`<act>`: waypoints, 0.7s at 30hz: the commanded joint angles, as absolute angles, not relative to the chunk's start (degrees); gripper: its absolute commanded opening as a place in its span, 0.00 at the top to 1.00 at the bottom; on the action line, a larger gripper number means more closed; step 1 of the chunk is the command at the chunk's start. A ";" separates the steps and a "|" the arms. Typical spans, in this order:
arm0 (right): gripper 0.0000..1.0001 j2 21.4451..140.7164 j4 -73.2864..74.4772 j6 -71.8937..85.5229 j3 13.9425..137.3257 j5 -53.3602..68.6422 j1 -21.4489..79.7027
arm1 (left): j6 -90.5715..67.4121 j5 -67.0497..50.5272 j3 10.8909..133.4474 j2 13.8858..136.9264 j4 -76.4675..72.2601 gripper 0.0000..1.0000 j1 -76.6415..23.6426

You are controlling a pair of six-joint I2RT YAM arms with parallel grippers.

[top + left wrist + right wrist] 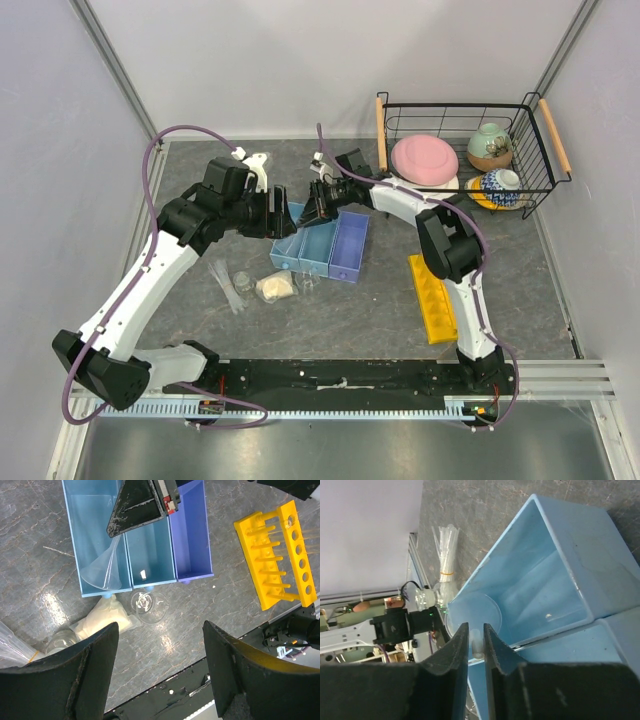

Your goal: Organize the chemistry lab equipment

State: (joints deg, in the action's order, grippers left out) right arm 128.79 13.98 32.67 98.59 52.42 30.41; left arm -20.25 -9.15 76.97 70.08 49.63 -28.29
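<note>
My right gripper (pixel 476 635) is shut on the stem of the clear funnel (pixel 472 612), low over the left compartment of the blue tray (pixel 570 580). In the left wrist view the funnel (pixel 102 570) leans into that compartment, its wide mouth at the tray's (pixel 192 545) near end. My left gripper (pixel 160 630) hangs open and empty above the tabletop, just left of the right gripper (pixel 305 215). In front of the tray (pixel 345 250) sit the small beaker (pixel 149 607) and the cream lump (pixel 107 617). Bundled test tubes (pixel 225 285) lie to their left. The yellow rack (pixel 433 298) lies at the right.
A small clear glass vessel (pixel 62 642) stands beside the lump. The black wire basket (pixel 450 100) at the back right holds a pink plate (pixel 424 158) and two ceramic bowls (pixel 490 145). The black base rail runs along the near edge.
</note>
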 commanded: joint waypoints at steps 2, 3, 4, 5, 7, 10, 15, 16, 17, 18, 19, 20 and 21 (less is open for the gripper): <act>0.67 131.22 17.75 29.27 102.57 50.63 31.90 | -18.63 -9.23 78.58 69.61 48.96 0.25 -28.04; 0.61 131.39 17.84 29.18 102.74 50.63 32.08 | -18.55 -9.23 78.66 69.61 48.96 0.25 -28.04; 0.58 131.66 18.28 29.01 103.18 50.45 32.17 | -18.63 -9.23 78.49 69.52 48.96 0.25 -28.12; 0.54 131.75 18.54 28.74 103.27 50.10 32.34 | -18.63 -9.23 78.40 69.43 48.96 0.25 -28.12; 0.43 131.75 19.24 28.48 103.54 49.31 32.26 | -18.72 -9.23 78.49 69.43 48.96 0.25 -28.04; 0.38 131.31 19.95 28.21 103.97 48.25 32.26 | -18.72 -9.40 78.49 69.43 48.96 0.25 -28.04; 0.36 129.91 22.41 26.46 105.03 41.95 32.26 | -18.81 -9.32 78.31 69.00 49.04 0.25 -28.12; 0.36 128.95 23.63 26.11 105.29 40.53 32.26 | -18.81 -9.40 78.31 68.91 49.04 0.25 -28.04; 0.36 128.41 23.99 25.76 105.29 39.13 32.34 | -18.72 -9.32 78.31 68.99 49.22 0.25 -28.04; 0.36 127.71 24.34 25.40 105.21 37.63 32.43 | -18.72 -9.32 78.40 68.91 49.13 0.25 -28.04; 0.36 126.57 25.39 24.70 105.38 37.01 32.61 | -18.72 -9.14 78.40 68.91 49.22 0.25 -28.04; 0.36 125.87 26.01 24.09 105.55 36.31 33.13 | -18.72 -9.23 78.31 68.82 49.31 0.25 -28.12; 0.36 125.25 26.80 23.56 105.73 33.86 33.57 | -18.72 -9.32 78.31 68.82 49.31 0.25 -28.04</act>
State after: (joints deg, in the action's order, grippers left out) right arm 129.45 21.12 28.01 104.18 43.22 32.69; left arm -20.25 -9.15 76.97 70.08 49.63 -28.29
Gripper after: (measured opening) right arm 0.640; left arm 0.753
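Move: The right hand has the funnel's stem between its barely parted fingertips, over the organizer's left compartment, whose middle lies about 2 cm left, 4 cm back and 4 cm down. The purple compartment is some 10 cm right and 5 cm back; the powder bag 6 cm left and 16 cm back, the beaker 15 cm back and 1 cm right. From the left hand the left compartment is about 2 cm ahead, no way sideways, 18 cm below. The right hand opens, freeing the funnel's stem, dips and shifts left about 1.5 cm, then eases forward. ##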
